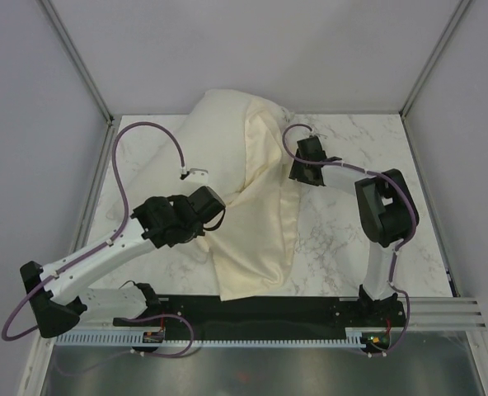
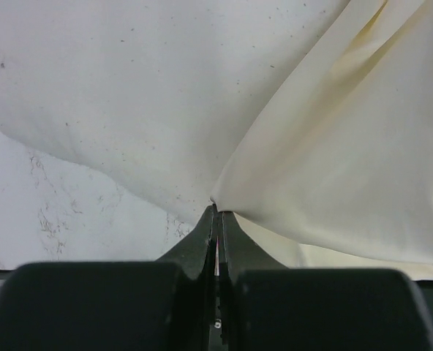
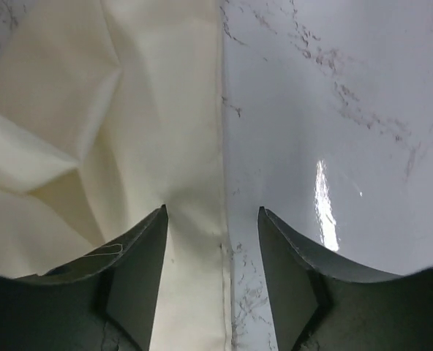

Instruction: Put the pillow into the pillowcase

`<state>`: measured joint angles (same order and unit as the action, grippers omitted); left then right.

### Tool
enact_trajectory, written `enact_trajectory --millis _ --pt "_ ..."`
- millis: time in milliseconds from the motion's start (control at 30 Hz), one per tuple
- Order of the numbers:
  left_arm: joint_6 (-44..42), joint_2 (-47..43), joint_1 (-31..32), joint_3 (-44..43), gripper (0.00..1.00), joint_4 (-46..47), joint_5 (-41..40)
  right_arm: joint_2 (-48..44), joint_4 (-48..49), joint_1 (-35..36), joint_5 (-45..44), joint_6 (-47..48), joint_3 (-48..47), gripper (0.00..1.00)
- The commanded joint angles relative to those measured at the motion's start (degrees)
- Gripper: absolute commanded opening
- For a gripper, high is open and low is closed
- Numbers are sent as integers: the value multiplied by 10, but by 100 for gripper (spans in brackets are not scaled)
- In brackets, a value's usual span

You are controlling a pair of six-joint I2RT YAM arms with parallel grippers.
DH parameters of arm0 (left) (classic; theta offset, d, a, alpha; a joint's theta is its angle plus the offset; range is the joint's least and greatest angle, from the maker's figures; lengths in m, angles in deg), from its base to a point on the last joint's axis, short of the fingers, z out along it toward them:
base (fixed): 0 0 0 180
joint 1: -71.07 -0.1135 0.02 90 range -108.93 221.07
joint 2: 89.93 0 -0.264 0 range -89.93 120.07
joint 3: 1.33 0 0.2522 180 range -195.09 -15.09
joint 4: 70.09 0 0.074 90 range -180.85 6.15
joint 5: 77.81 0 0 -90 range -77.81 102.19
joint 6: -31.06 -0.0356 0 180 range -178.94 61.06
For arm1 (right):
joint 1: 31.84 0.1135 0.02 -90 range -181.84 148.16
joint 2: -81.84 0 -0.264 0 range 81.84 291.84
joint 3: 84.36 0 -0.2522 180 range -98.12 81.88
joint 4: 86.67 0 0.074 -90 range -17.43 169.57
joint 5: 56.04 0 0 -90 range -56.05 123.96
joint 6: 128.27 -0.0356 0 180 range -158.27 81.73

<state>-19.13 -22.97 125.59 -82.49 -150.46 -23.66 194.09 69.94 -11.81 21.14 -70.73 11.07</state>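
The plump off-white pillow lies at the back of the table, partly under the cream pillowcase, which drapes from it toward the near edge. My left gripper is shut on the pillowcase's left edge where it meets the pillow. In the left wrist view the closed fingertips pinch a fold of the pillowcase, with the speckled pillow beside it. My right gripper stands open at the pillowcase's right side. In the right wrist view it straddles the hemmed edge of the pillowcase, one finger over cloth, one over marble.
The white marble table is bare right of the pillowcase. Grey walls with metal posts enclose the left, back and right. A black base rail runs along the near edge, just below the pillowcase's lower end.
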Motion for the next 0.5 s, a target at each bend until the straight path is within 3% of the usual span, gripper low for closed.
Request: enact_trajectory --millis 0,133,167,333,367,467 --pt "27 -26 2 1 2 -27 -38 32 -25 0 -9 7 -27 59" --pt "26 -10 2 -1 2 -26 -39 45 -26 1 4 6 -42 48" --pt "26 -8 3 -1 2 -26 -39 46 -24 1 8 7 -44 40" --pt "29 6 3 2 2 -24 -39 45 -42 -1 -8 12 -62 15" --pt "28 8 3 2 2 -22 -39 44 -50 -8 -27 11 -67 0" --pt "18 19 2 7 2 0 -31 27 -65 -46 -18 -5 -68 0"
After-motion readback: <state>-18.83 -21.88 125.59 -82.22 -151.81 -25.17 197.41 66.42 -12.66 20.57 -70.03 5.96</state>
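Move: The pillowcase's right edge runs between the right hand's open fingers, its grasp spot about 1 cm ahead and 1 cm below, centred left to right. The pillow's middle is roughly 33 cm left and 2 cm farther out; its far right end is some 15 cm ahead and 10 cm left. From the left hand, which already holds the case up, that edge lies about 25 cm ahead, 31 cm right and 18 cm down. The pillowcase's right edge gets pinched low over the table: the right hand eases forward about 1 cm, slowing to a stop, while its fingers close fully on the cloth, and starts a small shift left towards the pillow only at the very end. The left hand stays roughly in place, keeping its grip on the raised part of the case. ##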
